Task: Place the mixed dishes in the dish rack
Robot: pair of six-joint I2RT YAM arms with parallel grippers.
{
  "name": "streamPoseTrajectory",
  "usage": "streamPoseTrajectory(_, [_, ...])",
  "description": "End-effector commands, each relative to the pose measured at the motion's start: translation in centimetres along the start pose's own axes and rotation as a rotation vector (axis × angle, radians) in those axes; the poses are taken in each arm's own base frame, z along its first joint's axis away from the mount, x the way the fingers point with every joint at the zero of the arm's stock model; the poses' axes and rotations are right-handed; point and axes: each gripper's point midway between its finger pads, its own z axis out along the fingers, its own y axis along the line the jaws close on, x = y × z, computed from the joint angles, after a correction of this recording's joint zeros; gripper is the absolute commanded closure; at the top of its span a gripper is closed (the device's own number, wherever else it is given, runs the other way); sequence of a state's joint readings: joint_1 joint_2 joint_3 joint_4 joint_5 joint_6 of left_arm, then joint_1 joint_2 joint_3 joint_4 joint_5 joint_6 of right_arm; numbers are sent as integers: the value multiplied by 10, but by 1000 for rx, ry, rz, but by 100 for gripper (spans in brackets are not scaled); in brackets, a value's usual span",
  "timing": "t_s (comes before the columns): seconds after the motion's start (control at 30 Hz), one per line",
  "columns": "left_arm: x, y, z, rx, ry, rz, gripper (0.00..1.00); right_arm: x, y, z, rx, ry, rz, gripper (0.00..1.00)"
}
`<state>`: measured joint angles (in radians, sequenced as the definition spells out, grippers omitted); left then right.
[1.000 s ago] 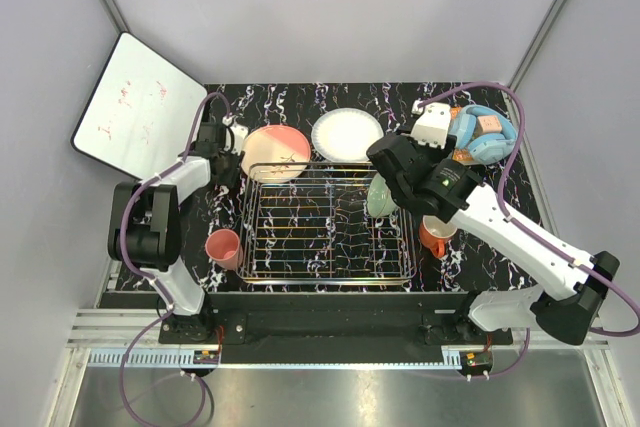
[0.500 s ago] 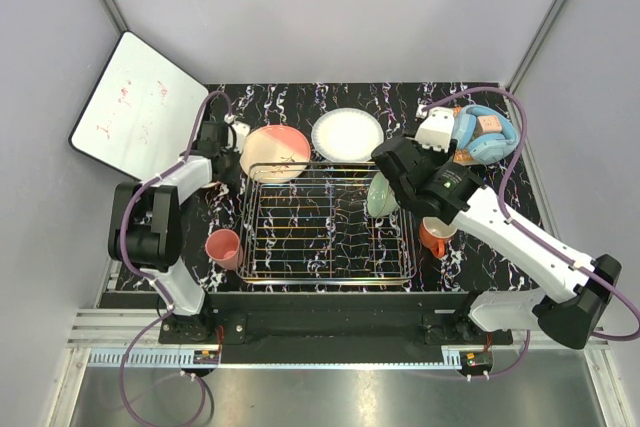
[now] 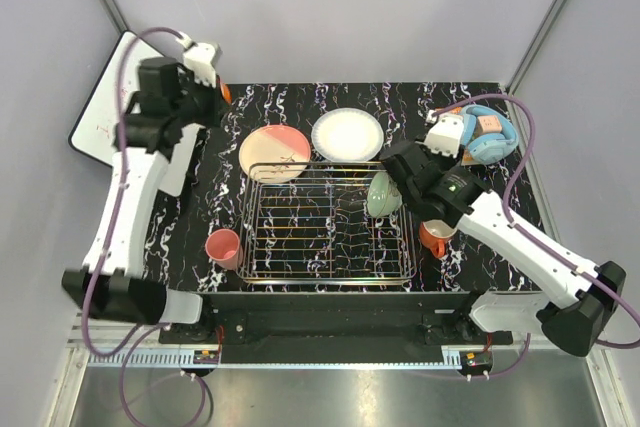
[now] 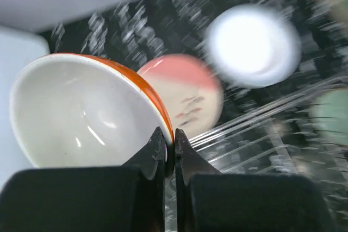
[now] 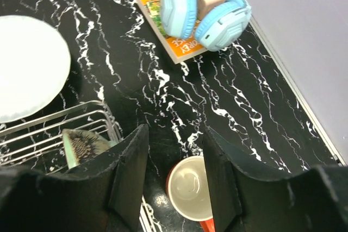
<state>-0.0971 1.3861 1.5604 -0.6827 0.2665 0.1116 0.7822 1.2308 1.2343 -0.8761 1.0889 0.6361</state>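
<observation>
My left gripper [image 4: 169, 150] is shut on the rim of the orange bowl with cream inside [image 4: 81, 115], held high over the table's far left [image 3: 205, 97]. The pink plate [image 3: 274, 152] and white plate [image 3: 346, 134] lie behind the dish rack [image 3: 325, 272]. The mint-green bowl [image 3: 381, 194] stands on edge in the rack's right end. The small pink cup [image 3: 222, 247] sits left of the rack. My right gripper [image 5: 174, 161] is open above the orange mug [image 5: 190, 187], right of the rack.
Light-blue headphones [image 5: 204, 1] lie on an orange book [image 5: 168, 42] at the far right. A white board [image 3: 105, 127] leans at the far left, beyond the table's edge. Grey walls close in the sides and back.
My left arm has swung up and out from low beside the pink plate, and now holds the orange bowl high at the far left. My right gripper drew back slightly from the mint-green bowl.
</observation>
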Motion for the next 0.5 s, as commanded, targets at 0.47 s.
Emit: streamPoseTrajectory(0.47, [67,-310,-150,1218,463,-298,100,-26,-78,-8,75,-93,267,49])
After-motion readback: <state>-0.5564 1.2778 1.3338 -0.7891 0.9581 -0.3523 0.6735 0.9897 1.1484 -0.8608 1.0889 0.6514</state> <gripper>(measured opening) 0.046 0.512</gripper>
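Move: The left hand already holds the orange bowl by its rim, high up. The middle of the dish rack lies about 17 cm back, 22 cm right and 27 cm below that hand; the pink plate is 5 cm ahead and 6 cm right, 31 cm down, the green bowl 10 cm back and 38 cm right. From the empty right hand the mug is some 9 cm back, 8 cm right and 22 cm below, the rack's middle 8 cm back and 22 cm left. Back and to the right in a quick sweep of about 23 and 20 cm, the left hand carries the orange bowl in over the rack, arching up 9 cm before sinking again. Its wrist swings round some 65 degrees until the fingers point right, keeping their pinch. Meanwhile the open right hand draws off about 6 cm to the right, slightly back and up, away from the rack. ##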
